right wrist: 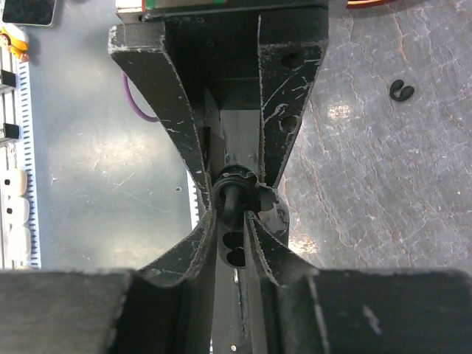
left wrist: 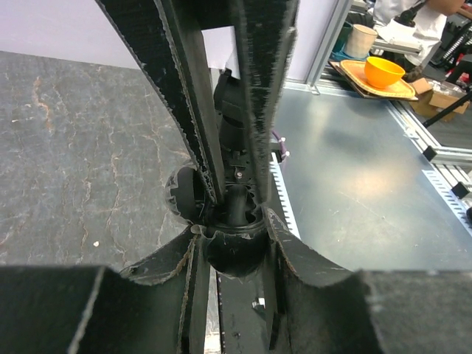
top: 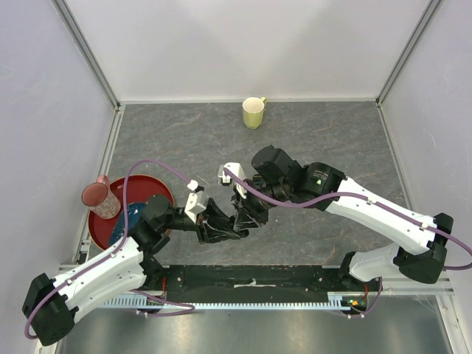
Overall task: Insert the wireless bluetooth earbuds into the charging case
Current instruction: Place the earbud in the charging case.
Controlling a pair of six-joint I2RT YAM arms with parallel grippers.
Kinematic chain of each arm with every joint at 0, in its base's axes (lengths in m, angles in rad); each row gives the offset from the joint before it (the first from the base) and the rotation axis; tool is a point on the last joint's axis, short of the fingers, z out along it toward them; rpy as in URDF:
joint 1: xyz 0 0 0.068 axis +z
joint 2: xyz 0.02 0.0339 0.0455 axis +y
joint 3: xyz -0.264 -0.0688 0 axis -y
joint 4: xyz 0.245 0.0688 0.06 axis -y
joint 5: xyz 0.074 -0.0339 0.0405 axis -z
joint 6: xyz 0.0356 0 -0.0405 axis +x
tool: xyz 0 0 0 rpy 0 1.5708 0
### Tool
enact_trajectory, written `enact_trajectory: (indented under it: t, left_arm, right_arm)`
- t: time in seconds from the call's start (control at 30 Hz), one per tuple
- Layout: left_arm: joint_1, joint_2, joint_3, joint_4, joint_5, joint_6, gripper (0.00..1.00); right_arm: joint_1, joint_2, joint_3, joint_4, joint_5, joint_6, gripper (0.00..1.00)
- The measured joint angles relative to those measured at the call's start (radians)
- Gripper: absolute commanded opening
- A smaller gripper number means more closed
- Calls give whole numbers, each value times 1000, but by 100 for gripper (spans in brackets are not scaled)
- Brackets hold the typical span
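Observation:
My left gripper (left wrist: 232, 230) is shut on the charging case (left wrist: 234, 254), a small rounded black shell held open side up above the table's near edge. In the right wrist view the charging case (right wrist: 234, 247) shows two dark hollows. One black earbud (right wrist: 234, 198) stands at the case's upper hollow, stem between the tips of my right gripper (right wrist: 231, 214). Those tips sit close on either side of it; contact is unclear. A second earbud (right wrist: 400, 90) lies on the grey table. From above, both grippers (top: 230, 221) meet tip to tip and hide the case.
A red plate (top: 97, 228) with a blue bowl (top: 125, 225) and a pink cup (top: 100, 196) sits at the left. A yellow mug (top: 254, 112) stands at the back. The black base rail (top: 251, 279) runs under the grippers.

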Motion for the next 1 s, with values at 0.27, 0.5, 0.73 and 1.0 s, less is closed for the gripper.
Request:
enact_trajectory:
  t: [0.27, 0.5, 0.73, 1.0]
  left_arm:
    - [1, -13, -2, 3, -31, -2, 2]
    - [1, -32, -2, 11, -67, -2, 2]
    - [-2, -41, -2, 13, -62, -2, 2]
    - [-2, -83, -6, 11, -92, -1, 2]
  right_arm:
    - [10, -14, 6, 9, 41, 6, 42]
    - [17, -62, 15, 34, 91, 29, 60]
    - [10, -165, 19, 138, 229, 67, 70]
    - [4, -232, 2, 215, 353, 126, 74]
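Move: The charging case sits between my left fingertips, its middle about 1 cm to the right of that hand point. My right fingertips are right at its mouth, around the earbud standing in it: the earbud is at the right hand point, the case's middle about 1 cm left and 2 cm below. The loose black earbuds lie on the table, roughly 10 cm ahead, 12 cm left and 25 cm below my right hand. I spread my already loosening right fingers wide off the earbud, barely shifting at first, then lift that hand quickly up and away from the case, about 10 cm, drifting some 5 cm forward. As it leaves, the wrist rolls and swings clockwise, the fingers levelling out. My left hand keeps its grip on the case and raises it about 2 cm. ##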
